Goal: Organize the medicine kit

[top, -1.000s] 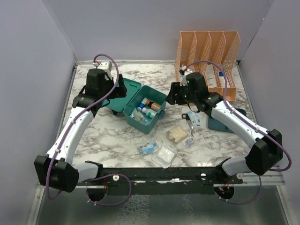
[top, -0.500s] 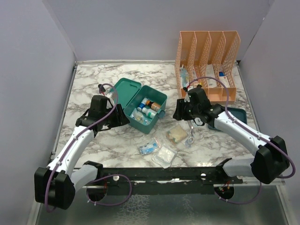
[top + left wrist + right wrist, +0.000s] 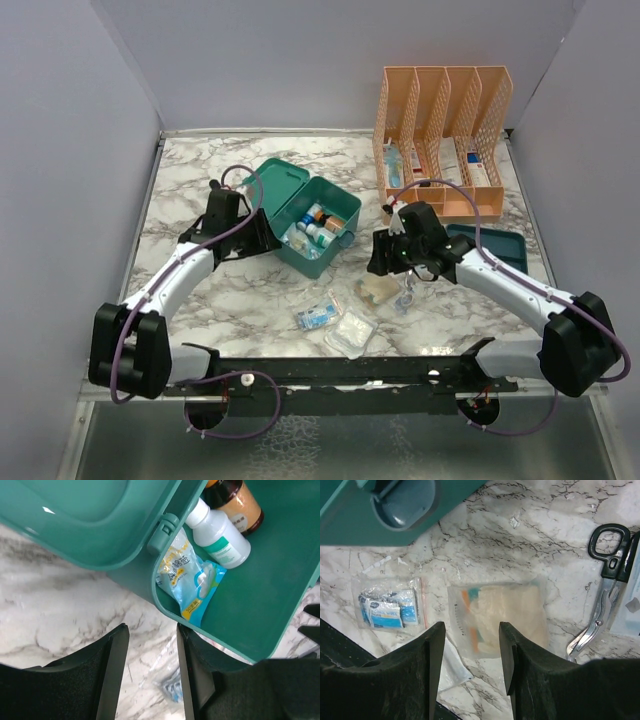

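The medicine kit (image 3: pixel 312 256) is a teal box standing open mid-table, its lid (image 3: pixel 279 189) tipped back; in the left wrist view the medicine kit (image 3: pixel 260 605) holds a white bottle (image 3: pixel 218 532), a brown bottle (image 3: pixel 239 502) and a blue-yellow sachet (image 3: pixel 189 580). My left gripper (image 3: pixel 262 243) sits low at the kit's left side; the left gripper (image 3: pixel 150 632) is open over bare marble. My right gripper (image 3: pixel 381 268) hovers over a clear bag with beige bandage (image 3: pixel 507 612); the right gripper (image 3: pixel 472 630) is open and holds nothing.
Scissors (image 3: pixel 601 600) lie right of the beige bag. A small bag of blue sachets (image 3: pixel 389 609) and a flat clear packet (image 3: pixel 352 331) lie near the front. An orange mesh organizer (image 3: pixel 440 110) stands back right, a dark tray (image 3: pixel 502 246) in front of it.
My left arm came down from above the lid to the kit's left side, and its jaws narrowed. My right arm swung from near the organizer to above the beige bag.
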`<state>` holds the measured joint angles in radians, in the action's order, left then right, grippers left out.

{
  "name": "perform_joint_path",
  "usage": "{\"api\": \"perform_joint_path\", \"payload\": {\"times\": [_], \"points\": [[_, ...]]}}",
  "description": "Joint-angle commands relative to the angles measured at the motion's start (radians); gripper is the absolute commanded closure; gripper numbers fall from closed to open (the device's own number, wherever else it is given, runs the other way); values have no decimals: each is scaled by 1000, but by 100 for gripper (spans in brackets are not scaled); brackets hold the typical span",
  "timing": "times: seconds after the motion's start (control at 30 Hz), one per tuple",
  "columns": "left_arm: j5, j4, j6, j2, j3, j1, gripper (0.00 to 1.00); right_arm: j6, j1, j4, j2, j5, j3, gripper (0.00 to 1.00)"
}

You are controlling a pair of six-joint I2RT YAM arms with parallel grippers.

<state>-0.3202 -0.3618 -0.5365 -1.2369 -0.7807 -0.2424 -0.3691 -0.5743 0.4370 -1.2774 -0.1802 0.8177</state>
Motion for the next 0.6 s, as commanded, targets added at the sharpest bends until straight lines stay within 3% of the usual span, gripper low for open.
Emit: {"api": "perform_joint_path", "payload": {"times": [0.0, 0.13, 0.37, 0.57], "points": [[8, 139, 19, -84, -109, 0, 53, -23, -15, 1, -13, 34, 24, 53], [6, 161, 43, -183, -202, 0, 53, -70, -28, 7, -27, 36, 34, 52], [7, 206, 62, -328, -317, 0, 53, -13, -120, -25, -33, 107, -7, 51], [80, 181, 79, -343, -339, 0, 53, -85, -170, 21, -82, 224, 0, 51]]}}
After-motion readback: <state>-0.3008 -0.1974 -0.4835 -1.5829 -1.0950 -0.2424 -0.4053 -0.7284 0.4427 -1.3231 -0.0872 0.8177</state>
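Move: The green box stands with its middle about 9 cm right of the left hand, 5 cm ahead and 5 cm lower; its opened lid lies some 15 cm ahead and 1 cm to the right of that hand. For the right hand, the blue bandage packet lies about 14 cm left, 4 cm back and 9 cm below; at the same depth, the white pad is 6 cm left and 9 cm back, the gauze bag 3 cm ahead and 1 cm right. The green box, already against the left fingertips at its near left side, is pushed away from the base as the left hand drives forward about 11 cm, drifting slightly right, rising a little and tipping its fingers up, their gap unchanged. Meanwhile the right hand, still half open and holding nothing, eases back, left and slightly down over the bags, towards the bandage packet. ##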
